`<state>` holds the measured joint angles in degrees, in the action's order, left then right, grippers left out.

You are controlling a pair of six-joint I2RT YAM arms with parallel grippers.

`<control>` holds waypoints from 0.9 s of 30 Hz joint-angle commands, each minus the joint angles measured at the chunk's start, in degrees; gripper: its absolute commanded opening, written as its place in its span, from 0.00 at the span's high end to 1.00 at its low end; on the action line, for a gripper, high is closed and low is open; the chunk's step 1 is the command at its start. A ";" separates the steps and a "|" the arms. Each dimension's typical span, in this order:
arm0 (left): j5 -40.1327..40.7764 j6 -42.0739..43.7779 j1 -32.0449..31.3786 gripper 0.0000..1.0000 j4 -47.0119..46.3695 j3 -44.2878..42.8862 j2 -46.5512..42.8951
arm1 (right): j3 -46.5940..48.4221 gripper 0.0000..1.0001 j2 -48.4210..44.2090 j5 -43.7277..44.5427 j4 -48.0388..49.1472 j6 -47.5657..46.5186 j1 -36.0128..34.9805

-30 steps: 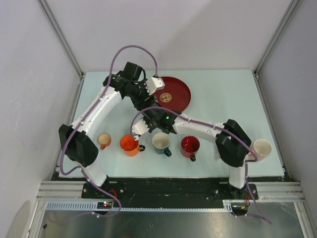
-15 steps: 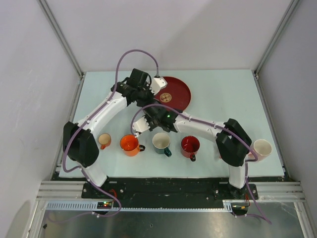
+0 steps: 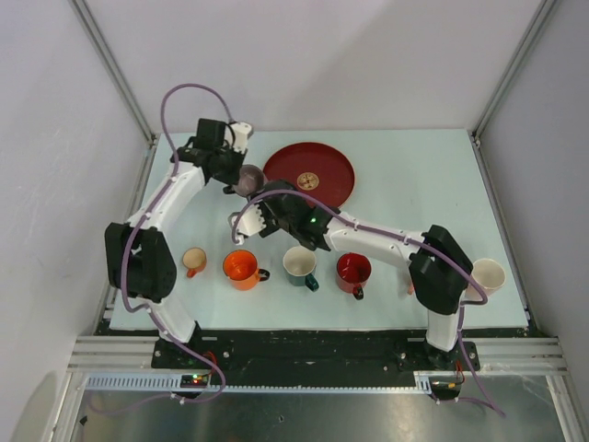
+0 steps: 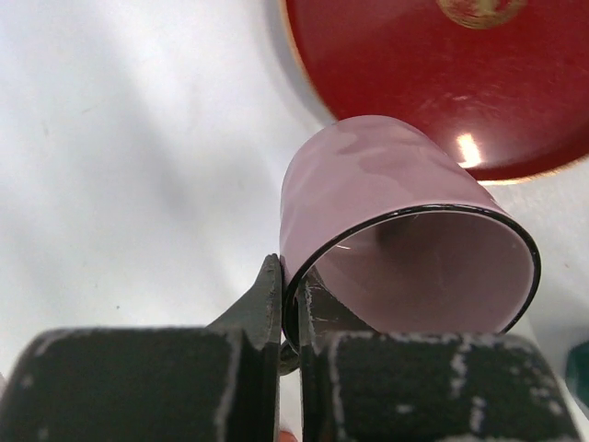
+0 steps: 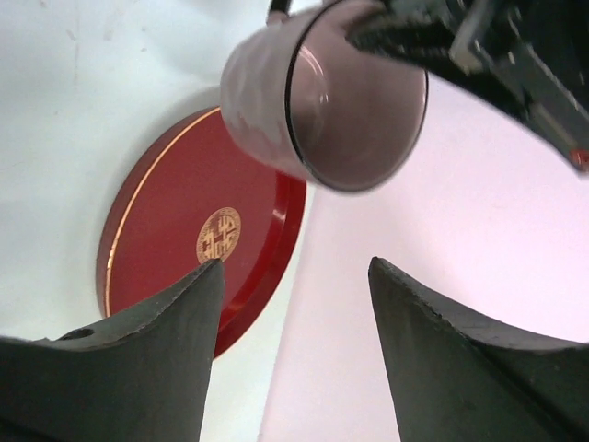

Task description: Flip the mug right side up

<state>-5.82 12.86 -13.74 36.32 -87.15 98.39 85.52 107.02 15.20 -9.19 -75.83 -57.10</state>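
Observation:
A pale pink mug (image 4: 368,184) with a dark rim hangs in the air, tipped on its side, just left of the red plate (image 4: 442,83). My left gripper (image 4: 293,276) is shut on its rim, one finger inside and one outside. In the top view the mug (image 3: 247,180) sits at the tip of the left gripper (image 3: 236,175). My right gripper (image 5: 294,276) stands open beside the mug (image 5: 276,101), with nothing between its fingers. It lies near the table's middle in the top view (image 3: 247,214).
A row of upright mugs stands near the front edge: a small cream one (image 3: 193,261), an orange one (image 3: 241,269), a teal one (image 3: 300,265) and a red one (image 3: 353,271). Another cream mug (image 3: 487,275) is at the far right. The red plate (image 3: 313,170) lies at the back.
My left gripper shut on the mug's rim and swung left with it. My right gripper opened, let go of the mug and rose a little.

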 commanded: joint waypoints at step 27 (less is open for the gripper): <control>-0.71 -0.13 42.11 1.00 -6.36 14.41 -0.20 | 2.51 0.31 -5.55 -2.56 0.11 16.69 1.10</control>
<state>-5.21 11.07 28.32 33.47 -72.86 99.24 85.84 104.01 13.41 -9.06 -61.47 -56.31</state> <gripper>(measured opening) 0.049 0.689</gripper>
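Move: The left hand has the mauve mug by its rim; the free spot it is bound for by the left table edge lies about 26 cm left, 7 cm back and 13 cm below. The small tan mug stands some 13 cm left and 20 cm back of the hand, the orange mug about 23 cm straight back, the red tray about 19 cm ahead and 21 cm right. From the right hand the spot is roughly 38 cm left, level fore-and-aft, 16 cm down. Keeping its pinch on the mauve mug's rim, the left hand swings it about 30 cm left, away from the tray and towards the free spot by the left table edge, sinking roughly 9 cm and, after a slight forward start, drawing back. The wrist turns some 45 degrees counter-clockwise and the travel slows at the end. The open right hand rises a little and rolls slightly. ##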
